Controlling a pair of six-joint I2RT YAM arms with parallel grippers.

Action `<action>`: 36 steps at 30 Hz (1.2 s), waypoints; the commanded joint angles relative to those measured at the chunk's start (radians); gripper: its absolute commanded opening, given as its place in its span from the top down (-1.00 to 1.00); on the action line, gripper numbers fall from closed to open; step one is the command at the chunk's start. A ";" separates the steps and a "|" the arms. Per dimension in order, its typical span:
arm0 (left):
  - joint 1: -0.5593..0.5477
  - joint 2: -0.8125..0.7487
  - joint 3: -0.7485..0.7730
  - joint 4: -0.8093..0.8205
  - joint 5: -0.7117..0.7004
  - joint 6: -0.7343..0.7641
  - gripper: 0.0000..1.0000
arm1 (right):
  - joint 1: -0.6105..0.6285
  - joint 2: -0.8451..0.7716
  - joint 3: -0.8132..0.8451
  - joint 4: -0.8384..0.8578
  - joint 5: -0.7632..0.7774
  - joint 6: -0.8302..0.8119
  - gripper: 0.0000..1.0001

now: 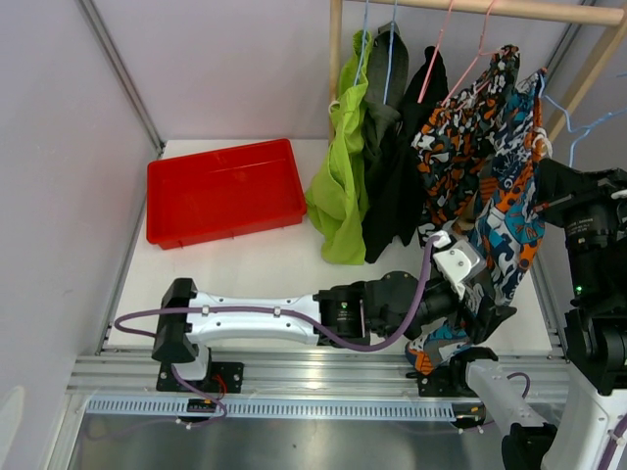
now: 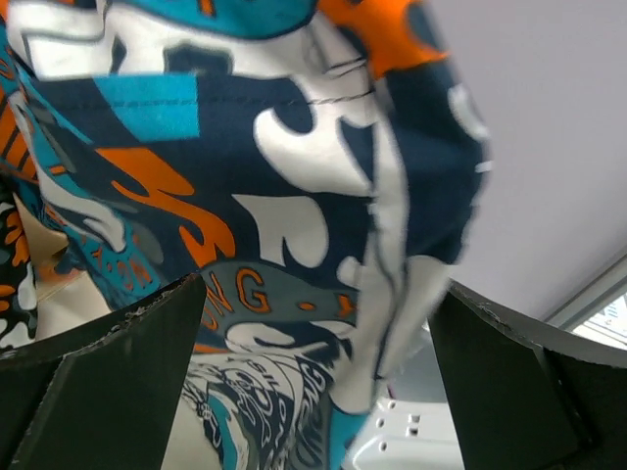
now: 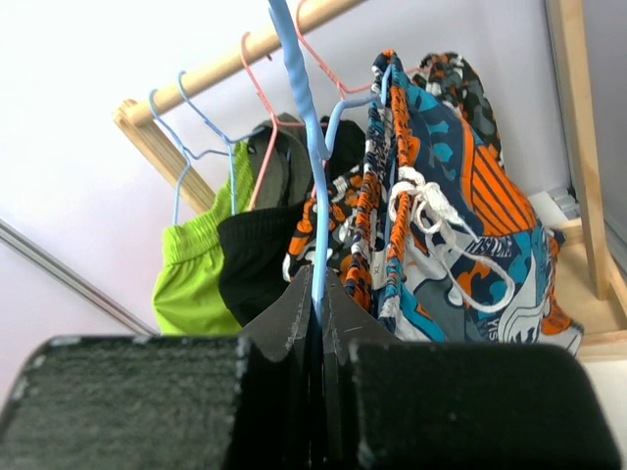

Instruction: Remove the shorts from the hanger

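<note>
Several shorts hang on a wooden rail (image 1: pixel 509 9): lime green (image 1: pixel 341 186), dark grey-olive (image 1: pixel 384 110), black (image 1: pixel 402 186), orange-black-white patterned (image 1: pixel 458 147) and teal-orange-white patterned (image 1: pixel 509 225). My left gripper (image 1: pixel 480 305) is at the lower part of the teal patterned pair. In the left wrist view this gripper (image 2: pixel 318 294) is open, and the pair's hem (image 2: pixel 294 196) hangs between its fingers. My right gripper (image 3: pixel 316 284) is shut on the thin blue hanger (image 3: pixel 312 166) that carries the teal patterned shorts (image 3: pixel 460 206). In the top view it (image 1: pixel 547 181) is at the pair's right edge.
A red bin (image 1: pixel 223 191) lies on the white table at the back left. The rack's wooden post (image 1: pixel 336 49) stands behind the lime green pair, and a slanted wooden leg (image 1: pixel 588 78) rises at the right. Pink and blue hangers hang on the rail.
</note>
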 commanded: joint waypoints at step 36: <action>-0.407 -0.511 -0.742 -0.052 -0.484 -0.227 1.00 | -0.010 0.078 0.313 -0.163 -0.144 0.015 1.00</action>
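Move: Around the left hand's open fingers hangs a fold of the blue patterned shorts; their middle lies roughly 8 cm ahead, 3 cm to its right and 6 cm above. The black-and-orange shorts hang about 20 cm ahead, 4 cm left and 7 cm above, with the black shorts some 10 cm farther left at the same depth. From the right hand, already gripping the blue hanger, the blue shorts' middle is about 12 cm ahead, 2 cm right and 10 cm below. Closing its fingers on the hanging fold, the left hand pinches the blue shorts, then drags the cloth back about 14 cm and left some 10 cm, away from the hanger; it next sinks about 10 cm, still going left and easing slightly forward. The right hand keeps the hanger pinched, drawing about 3 cm back and slightly left. ##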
